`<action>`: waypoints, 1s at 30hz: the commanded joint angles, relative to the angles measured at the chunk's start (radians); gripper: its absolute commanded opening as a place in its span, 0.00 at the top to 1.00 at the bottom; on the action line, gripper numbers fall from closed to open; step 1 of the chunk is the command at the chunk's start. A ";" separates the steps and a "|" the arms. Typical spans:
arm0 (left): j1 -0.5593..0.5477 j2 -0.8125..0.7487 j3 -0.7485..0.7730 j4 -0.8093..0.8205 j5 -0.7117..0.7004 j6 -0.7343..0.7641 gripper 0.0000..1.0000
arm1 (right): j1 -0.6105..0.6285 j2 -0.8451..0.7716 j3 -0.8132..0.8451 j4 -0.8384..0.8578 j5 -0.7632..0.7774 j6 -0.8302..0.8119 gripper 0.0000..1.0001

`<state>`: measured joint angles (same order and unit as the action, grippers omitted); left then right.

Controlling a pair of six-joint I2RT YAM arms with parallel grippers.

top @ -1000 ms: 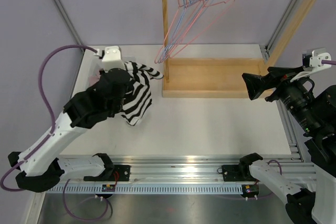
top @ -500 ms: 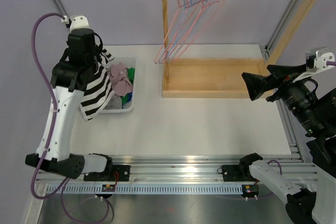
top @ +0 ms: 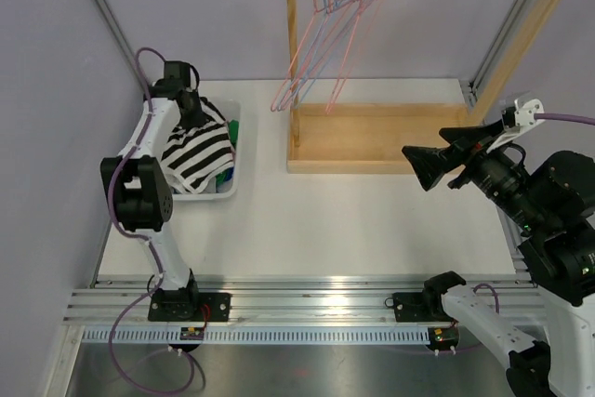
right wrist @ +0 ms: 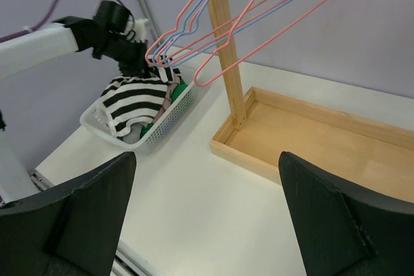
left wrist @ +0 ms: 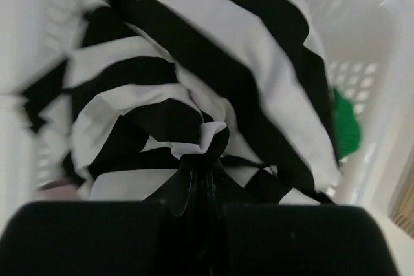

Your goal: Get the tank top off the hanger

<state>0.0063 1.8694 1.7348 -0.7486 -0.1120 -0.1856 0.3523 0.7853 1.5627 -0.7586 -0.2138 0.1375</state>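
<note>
The black-and-white striped tank top [top: 197, 151] lies bunched in the white basket [top: 206, 194] at the table's far left. It is off the hangers. My left gripper [top: 192, 111] reaches over the basket's far side and is shut on a fold of the tank top [left wrist: 194, 82]; the left wrist view shows the fabric pinched at the left gripper's [left wrist: 204, 159] tips. Several pink and blue wire hangers [top: 325, 44] hang bare on the wooden rail. My right gripper [top: 423, 163] hovers open and empty at the right; in its own view the right gripper [right wrist: 207, 156] looks over bare table.
The wooden rack's tray base [top: 372, 137] and upright post [top: 292, 53] stand at the back centre. Other clothes, pink and green [right wrist: 176, 92], lie in the basket [right wrist: 162, 121] under the tank top [right wrist: 132, 98]. A metal rail [top: 307, 295] runs along the near edge.
The left arm swung the tank top from above the table's left side out over the basket and lowered it in. The right gripper shifted slightly left, staying open.
</note>
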 commanded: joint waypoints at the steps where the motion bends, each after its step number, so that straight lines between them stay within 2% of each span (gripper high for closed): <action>1: -0.006 0.079 -0.081 0.074 0.152 -0.038 1.00 | -0.003 -0.044 -0.065 0.067 -0.105 0.022 0.01; 5: -0.008 0.096 -0.132 0.110 0.147 -0.022 1.00 | -0.003 -0.115 -0.118 0.059 -0.111 0.024 0.00; 9: -0.006 0.087 -0.075 0.058 0.152 -0.014 0.98 | -0.003 -0.156 -0.150 0.051 -0.105 0.027 0.00; 10: -0.006 0.068 -0.069 0.057 0.156 -0.012 0.85 | -0.003 -0.156 -0.142 0.047 -0.096 0.027 0.01; 12: -0.008 -0.004 -0.052 0.052 0.146 -0.011 0.69 | -0.003 -0.141 -0.125 0.007 -0.065 0.028 0.01; 14: -0.008 -0.082 -0.035 0.031 0.140 -0.006 0.44 | -0.003 -0.120 -0.101 -0.042 -0.035 0.030 0.01; 16: -0.008 -0.140 -0.021 0.019 0.117 -0.009 0.27 | -0.001 -0.106 -0.093 -0.073 -0.012 0.042 0.01; 17: -0.006 -0.207 -0.023 0.017 0.117 -0.012 0.13 | -0.003 -0.092 -0.093 -0.100 0.020 0.045 0.01; 19: -0.006 -0.303 -0.029 0.008 0.075 -0.014 0.01 | -0.001 -0.075 -0.095 -0.140 0.072 0.056 0.00; 23: -0.019 -0.433 -0.049 -0.023 0.046 -0.005 0.01 | -0.001 -0.066 -0.112 -0.172 0.177 0.060 0.01; 27: -0.098 -0.677 -0.119 -0.067 -0.095 0.009 0.01 | -0.003 -0.052 -0.121 -0.220 0.309 0.050 0.00; 30: -0.150 -0.801 -0.194 -0.109 -0.158 0.002 0.01 | -0.003 -0.049 -0.130 -0.245 0.392 0.034 0.00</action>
<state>-0.1024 1.1511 1.6012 -0.7815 -0.1616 -0.1940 0.3523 0.7300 1.4361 -0.9741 0.0410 0.1837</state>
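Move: The left fingers still pinch the striped tank top over the far part of the white basket, whose middle lies about 6 cm back, 1 cm to the right and some 12 cm below. The green top in it is roughly 9 cm right and 3 cm back, and the foot of the rack's left post about 28 cm right and 3 cm back, both lower down. From the right hand the basket is some 50 cm left, 23 cm ahead and well below. Lower the left gripper about 8 cm, bringing the pinched striped top down onto the clothes in the basket, pause and open the fingers wide to let go. Then lift clear, up some 30 cm and increasingly back, tipping the fingers up. Meanwhile dip the empty, open right gripper, easing back then forward again and finally rightward, turning clockwise and tipping down. ##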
